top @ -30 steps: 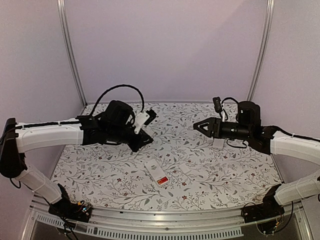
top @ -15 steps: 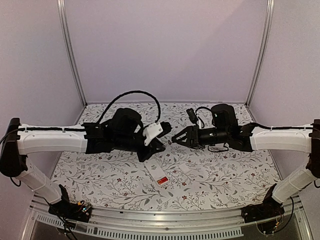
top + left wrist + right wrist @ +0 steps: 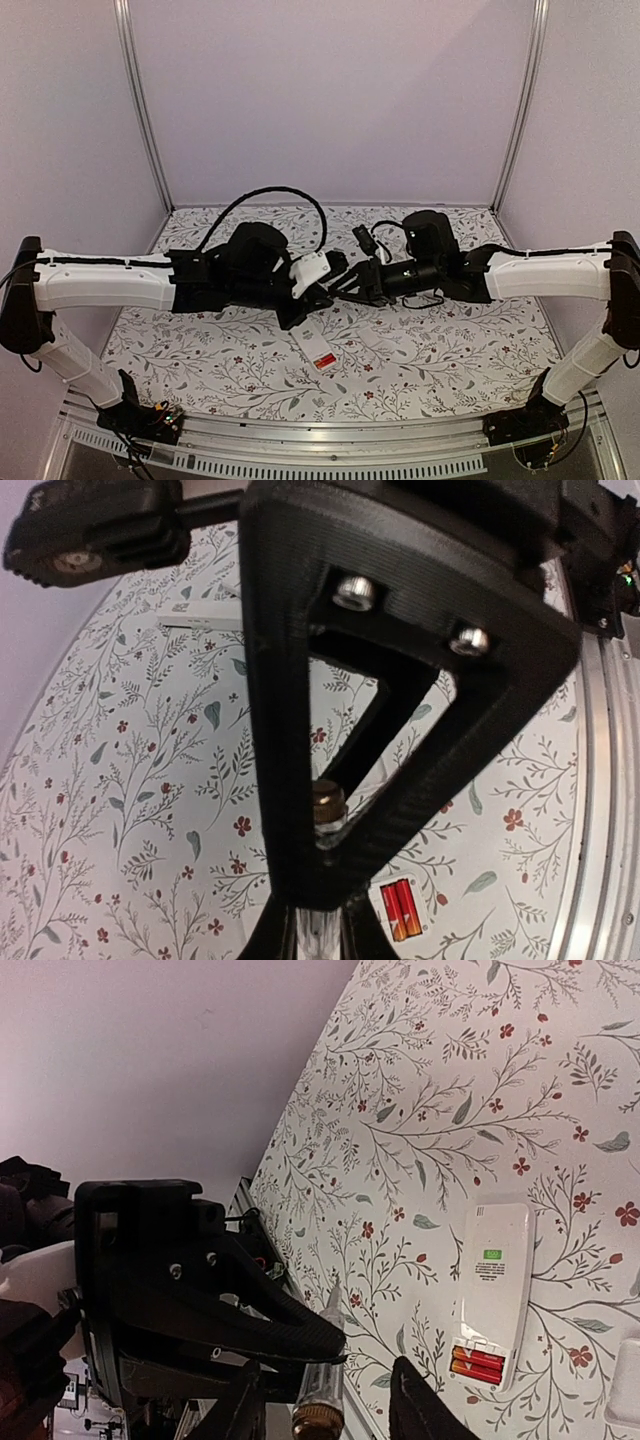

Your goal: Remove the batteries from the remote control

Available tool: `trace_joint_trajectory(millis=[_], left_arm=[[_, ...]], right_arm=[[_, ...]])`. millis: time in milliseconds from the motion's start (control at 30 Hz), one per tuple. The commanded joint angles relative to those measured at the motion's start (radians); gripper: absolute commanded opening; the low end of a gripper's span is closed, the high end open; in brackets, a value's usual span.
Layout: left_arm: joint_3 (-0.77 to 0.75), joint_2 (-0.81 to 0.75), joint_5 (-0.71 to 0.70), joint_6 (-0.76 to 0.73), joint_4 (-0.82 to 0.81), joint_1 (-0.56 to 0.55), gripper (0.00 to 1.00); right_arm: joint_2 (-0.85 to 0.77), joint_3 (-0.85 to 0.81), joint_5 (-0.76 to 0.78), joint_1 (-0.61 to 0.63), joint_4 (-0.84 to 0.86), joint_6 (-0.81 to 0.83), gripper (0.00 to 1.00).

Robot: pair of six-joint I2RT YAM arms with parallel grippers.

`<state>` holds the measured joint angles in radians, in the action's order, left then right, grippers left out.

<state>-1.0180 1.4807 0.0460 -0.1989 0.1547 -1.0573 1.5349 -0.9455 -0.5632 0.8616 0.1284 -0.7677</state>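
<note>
A white remote control lies face down on the flowered table, its compartment open on two orange-red batteries, also in the wrist views. My left gripper hovers above it, shut on a clear tool with a brass cap. My right gripper meets it tip to tip. Its jaws stand open on either side of the tool's brass end, with gaps on both sides. Neither gripper touches the remote.
A small white flat piece lies on the table just beside the remote's battery end. Another white strip lies farther back. A metal rail runs along the near edge, and purple walls close in the back and sides.
The right arm has swung left to the centre and its jaws have narrowed around the tool's brass end. The left arm has carried the tool rightward to meet it.
</note>
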Motion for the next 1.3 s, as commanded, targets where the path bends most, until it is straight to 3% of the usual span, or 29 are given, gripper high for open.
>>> trace_joint_trajectory(millis=[0, 367, 533, 567, 667, 733, 800, 867, 1000, 1267], left_arm=[[0.012, 0.012, -0.023, -0.014, -0.004, -0.027, 0.0], [0.014, 0.019, -0.036, -0.022, -0.006, -0.038, 0.0], [0.017, 0.023, -0.043, -0.024, -0.007, -0.042, 0.01], [0.016, 0.022, -0.043, -0.024, -0.002, -0.042, 0.09], [0.022, 0.013, -0.102, -0.01, 0.028, -0.04, 0.57], [0.034, -0.012, -0.111, 0.012, 0.038, -0.035, 0.75], [0.061, -0.047, -0.068, 0.043, 0.041, -0.004, 0.88], [0.082, -0.068, -0.009, 0.091, 0.044, 0.05, 0.95], [0.069, -0.029, 0.073, 0.156, 0.107, 0.151, 0.98], [0.018, 0.117, 0.142, 0.164, 0.176, 0.164, 1.0]], right_arm=[[0.029, -0.033, 0.004, 0.023, -0.057, 0.013, 0.38], [0.065, -0.035, 0.008, 0.024, -0.058, 0.019, 0.17], [0.077, -0.026, 0.035, 0.024, -0.058, 0.015, 0.0], [0.074, -0.023, 0.054, 0.024, -0.061, 0.017, 0.0], [0.036, -0.032, 0.179, 0.023, -0.139, 0.061, 0.0], [-0.021, -0.039, 0.299, 0.02, -0.226, 0.141, 0.0], [-0.075, -0.025, 0.37, 0.01, -0.269, 0.199, 0.0], [-0.121, -0.001, 0.39, 0.0, -0.284, 0.228, 0.0], [-0.125, 0.025, 0.351, -0.003, -0.308, 0.245, 0.0], [-0.147, 0.106, 0.292, 0.025, -0.289, 0.262, 0.0]])
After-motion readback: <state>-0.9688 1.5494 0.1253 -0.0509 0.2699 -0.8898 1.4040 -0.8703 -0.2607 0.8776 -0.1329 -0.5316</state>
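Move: The left hand already pinches the clear pointed tool around its middle. From the right hand that middle is about 2 cm left and 3 cm below, the capped end standing between its open fingers. The remote lies some 3 cm ahead, 3 cm left and 17 cm below the left hand; the white battery cover is about 4 cm ahead and 8 cm right of the right hand, 18 cm down. Sinking together a couple of centimetres, the hands pass the tool over: the right fingers close on its capped end, then the left ones open wide and let go. The left hand backs off some 5 cm left, also forward and down towards the remote, tipping down. The right draws about 6 cm right, dipping, rising and sinking again, tipped some 20 degrees downward. ##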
